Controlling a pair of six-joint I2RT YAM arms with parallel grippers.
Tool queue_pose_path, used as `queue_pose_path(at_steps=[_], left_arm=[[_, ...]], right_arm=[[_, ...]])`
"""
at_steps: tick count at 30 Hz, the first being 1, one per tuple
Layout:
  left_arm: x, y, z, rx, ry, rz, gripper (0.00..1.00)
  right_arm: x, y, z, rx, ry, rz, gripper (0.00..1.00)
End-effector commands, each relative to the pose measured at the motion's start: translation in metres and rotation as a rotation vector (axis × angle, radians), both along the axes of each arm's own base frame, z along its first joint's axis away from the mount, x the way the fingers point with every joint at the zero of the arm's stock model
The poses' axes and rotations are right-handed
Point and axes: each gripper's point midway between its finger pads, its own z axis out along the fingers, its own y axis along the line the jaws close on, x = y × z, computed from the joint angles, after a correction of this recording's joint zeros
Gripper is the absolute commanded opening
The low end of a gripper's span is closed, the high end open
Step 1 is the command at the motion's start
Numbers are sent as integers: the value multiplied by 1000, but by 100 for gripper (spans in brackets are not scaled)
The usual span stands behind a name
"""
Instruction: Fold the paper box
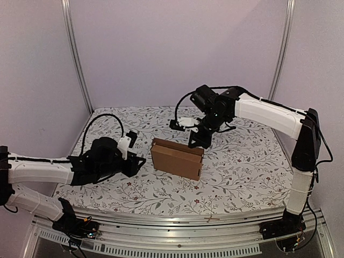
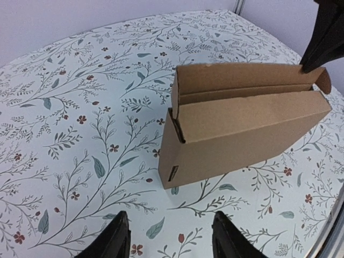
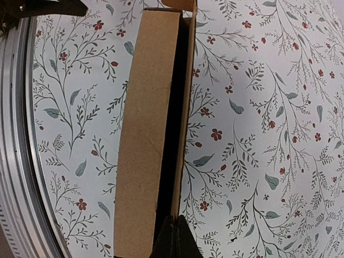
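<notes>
The paper box (image 1: 177,158) is plain brown cardboard and stands on a long narrow side in the middle of the table. Its top is partly open: a dark slot (image 3: 174,123) runs between the folded-over front panel (image 2: 242,129) and the taller rear wall. My right gripper (image 1: 194,144) comes down from above, shut, its tips (image 3: 176,220) touching the rear wall's top edge at the box's right end. My left gripper (image 1: 138,162) is open and hovers well above the table, a little off the box's left end, with only tablecloth between its fingers (image 2: 171,223).
A floral cloth (image 1: 242,161) covers the table. An aluminium rail (image 1: 177,220) runs along the near edge. Pale enclosure walls with metal posts (image 1: 75,54) stand behind and to the sides.
</notes>
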Motion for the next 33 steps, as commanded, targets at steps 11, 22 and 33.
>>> queue_pose_path(at_steps=[11, 22, 33], left_arm=[[2, 0, 40, -91, -64, -55, 54], [-1, 6, 39, -92, -65, -43, 55], [59, -12, 66, -31, -45, 79, 80]], right_arm=[[-26, -2, 12, -19, 75, 180, 0], [-37, 1, 18, 15, 188, 232, 1], [-12, -21, 63, 136, 35, 79, 46]])
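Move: The right hand pinches the box's raised far flap near its right end; the flap's middle lies about 7 cm to its left and 1 cm ahead, level with it. The box body's middle is some 7 cm left, 3 cm back and 7 cm below. For the open left hand, that flap's middle lies roughly 14 cm right, 6 cm ahead and 2 cm higher, and the body's middle about 13 cm right, 3 cm ahead and 4 cm lower. Right hand draws the pinched flap back 3 cm, lifts and lets go; left rises 4 cm, opening wider. ##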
